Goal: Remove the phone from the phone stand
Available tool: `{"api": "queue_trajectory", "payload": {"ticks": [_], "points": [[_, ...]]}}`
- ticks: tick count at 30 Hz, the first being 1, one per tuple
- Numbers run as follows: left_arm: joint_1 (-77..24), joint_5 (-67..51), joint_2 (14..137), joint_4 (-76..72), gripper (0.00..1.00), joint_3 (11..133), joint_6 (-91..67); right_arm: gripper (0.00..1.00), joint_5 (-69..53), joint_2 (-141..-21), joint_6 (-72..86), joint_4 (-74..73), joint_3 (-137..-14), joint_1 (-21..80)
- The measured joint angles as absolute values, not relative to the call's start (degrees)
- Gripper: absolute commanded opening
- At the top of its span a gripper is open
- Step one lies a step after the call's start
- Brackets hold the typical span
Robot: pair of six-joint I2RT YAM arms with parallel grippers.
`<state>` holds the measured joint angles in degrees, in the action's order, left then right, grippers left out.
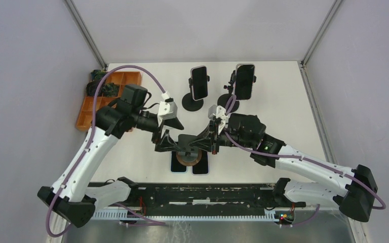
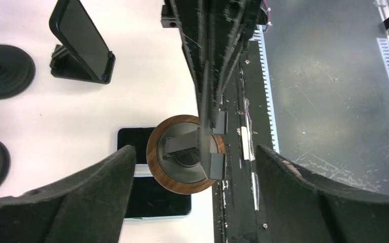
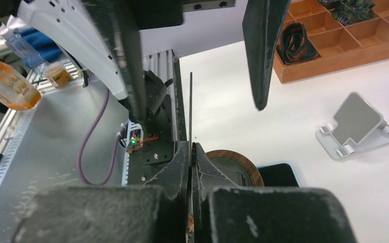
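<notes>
A phone stand (image 1: 187, 159) with a wood-rimmed round base (image 2: 157, 169) is at the table's near middle. Its thin upright back plate (image 3: 190, 101) shows edge-on, and no phone rests on it. My right gripper (image 1: 214, 143) (image 3: 190, 148) is shut on that plate. My left gripper (image 1: 173, 144) (image 2: 195, 152) is open, its fingers wide on either side of the stand and touching nothing. Two phones (image 1: 179, 166) (image 1: 201, 167) lie flat side by side (image 2: 147, 195). The stand's base overlaps them in view, and contact cannot be judged.
Two more phones (image 1: 198, 83) (image 1: 244, 81) stand upright on black stands at the back; one (image 2: 81, 38) leans on a low holder. An orange divided tray (image 1: 93, 109) (image 3: 334, 55) sits at left. An empty white stand (image 3: 354, 124) is nearby. A black rail (image 1: 197, 195) runs along the near edge.
</notes>
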<state>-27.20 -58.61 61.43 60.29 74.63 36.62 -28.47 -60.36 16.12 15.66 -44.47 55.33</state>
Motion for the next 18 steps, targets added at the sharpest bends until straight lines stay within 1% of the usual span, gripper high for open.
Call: {"api": "queue_trajectory", "payload": {"ticks": [4,8,9,10,11,13,14,16,17,18], "points": [[-27.20,-58.78,64.93,59.70,0.56,74.65,35.75,0.00,-29.61,-61.49,14.22,15.29,-44.47,55.33],[-27.20,-59.16,67.22,60.23,0.34,75.31,35.81,0.00,-29.76,-62.00,12.36,15.20,-44.47,55.33],[-27.20,-59.55,68.01,60.95,0.25,75.79,35.94,0.00,-29.50,-62.00,11.81,15.05,-44.47,55.33],[-27.20,-60.14,68.79,61.87,0.11,76.18,36.36,0.03,-29.23,-62.00,11.25,14.81,-44.47,55.24],[-27.24,-60.45,69.58,62.83,0.03,76.62,36.88,0.06,-28.82,-62.06,10.63,14.44,-44.47,55.09],[-27.46,-60.71,71.31,64.84,0.02,77.58,38.57,0.12,-27.83,-62.37,9.76,13.67,-44.47,54.78],[-27.46,-60.60,72.31,65.73,0.02,78.15,39.48,0.17,-27.75,-62.43,9.78,13.37,-44.47,54.65],[-27.46,-60.77,74.63,67.68,0.02,79.70,40.82,0.39,-26.81,-62.43,9.10,12.86,-44.47,54.46],[-27.46,-60.93,75.94,68.40,0.02,80.51,41.23,0.44,-26.33,-62.43,8.56,12.69,-44.47,54.19],[-27.46,-60.80,77.12,68.86,0.02,81.17,41.63,0.51,-26.02,-62.43,8.47,12.75,-44.47,53.84]]}}
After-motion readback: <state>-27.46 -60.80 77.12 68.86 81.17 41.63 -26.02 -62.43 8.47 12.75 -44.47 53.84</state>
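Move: The phone stand, empty of its phone, hangs in the right hand's shut fingers. Its upright plate lies some 4 cm right of the open left hand, about 1 cm back and 1 cm below, and about 2 cm left of the right hand, level fore and aft and 1 cm lower. On the table, some 19 cm below the left hand, lie the light-blue phone, 4 cm back and 2 cm left, and the purple phone, 5 cm back and 8 cm right. The stand's plate is handed back to the left hand, which sinks about 3 cm while easing forward and a little right, rolls roughly 10 degrees and shuts from wide open to pinch the plate's free edge. The right hand, gripping at first, lowers and then carries forward about 2.5 cm each way, finally opening about a third and letting the plate loose. ##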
